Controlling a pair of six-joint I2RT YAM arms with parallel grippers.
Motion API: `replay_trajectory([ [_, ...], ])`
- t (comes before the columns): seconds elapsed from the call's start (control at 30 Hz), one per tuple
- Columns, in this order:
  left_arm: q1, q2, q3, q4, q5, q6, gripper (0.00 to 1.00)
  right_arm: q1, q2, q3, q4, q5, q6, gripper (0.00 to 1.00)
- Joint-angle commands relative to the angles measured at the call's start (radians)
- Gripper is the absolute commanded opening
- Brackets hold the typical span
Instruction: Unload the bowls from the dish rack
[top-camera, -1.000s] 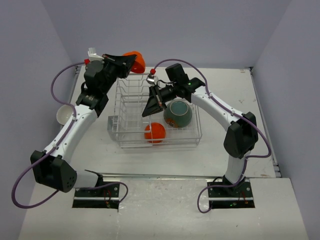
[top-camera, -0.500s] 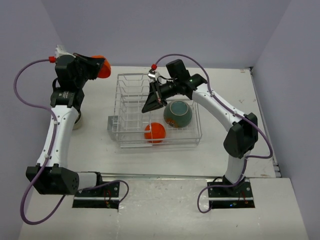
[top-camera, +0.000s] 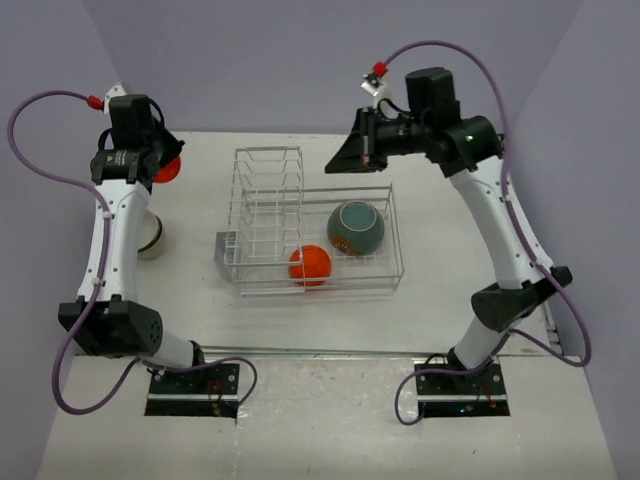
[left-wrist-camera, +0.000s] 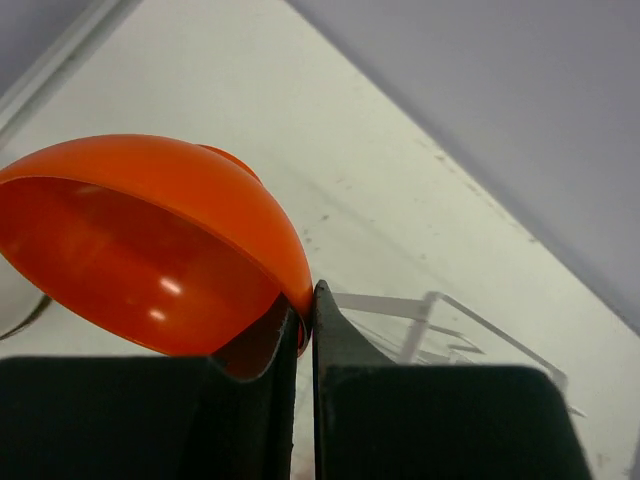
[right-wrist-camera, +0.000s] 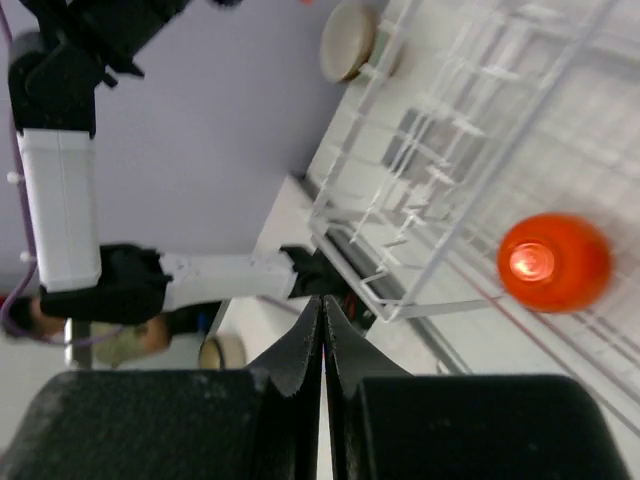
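Note:
My left gripper is shut on the rim of a small orange bowl, held above the table's far left, away from the dish rack. In the left wrist view the jaws pinch that bowl's edge. Inside the rack lie another orange bowl and a larger teal bowl. My right gripper is shut and empty, raised over the rack's far edge. The right wrist view looks down past its tips at the rack and the orange bowl in it.
A cream bowl sits on the table left of the rack, partly hidden by my left arm; it also shows in the right wrist view. The rack's tall plate slots stand at its left end. Walls close the table on three sides.
My left arm has swung left with the orange bowl, from over the rack's back edge to the far left. My right arm has risen up and back from above the rack.

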Motion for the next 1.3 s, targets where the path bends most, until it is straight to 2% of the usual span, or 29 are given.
replay_trajectory([
  [0.0,0.041,0.063,0.072,-0.107,-0.134,0.139,0.00,-0.089,-0.152,0.020,-0.185,0.203,-0.093,0.00],
  [0.17,0.078,0.167,0.126,-0.166,-0.186,0.182,0.00,-0.112,-0.273,-0.059,-0.294,0.366,-0.194,0.00],
  [0.3,0.100,0.222,0.124,-0.197,-0.233,0.194,0.00,-0.112,-0.379,-0.108,-0.319,0.409,-0.193,0.00],
  [0.53,0.120,0.262,0.075,-0.195,-0.269,0.218,0.00,-0.112,-0.464,-0.176,-0.331,0.438,-0.193,0.00],
  [0.97,0.148,0.268,-0.078,-0.178,-0.341,0.260,0.00,-0.113,-0.445,-0.055,-0.397,0.512,-0.219,0.00],
  [1.27,0.165,0.305,-0.112,-0.187,-0.364,0.286,0.00,-0.113,-0.467,-0.083,-0.390,0.527,-0.222,0.00],
])
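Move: The stack of unloaded bowls, where the left hand's orange bowl is headed, lies roughly 15 cm to its left, 7 cm back and 29 cm below. The grey caddy is some 13 cm back, 5 cm right and 28 cm below; the rack's upper tier about 17 cm right, 5 cm back, 20 cm below. From the right hand the stack is around 42 cm left, 5 cm ahead and 37 cm below. Still pinching the orange bowl, left hand sinks 18 cm, moving 12 cm left towards the stack; right withdraws rightward. ##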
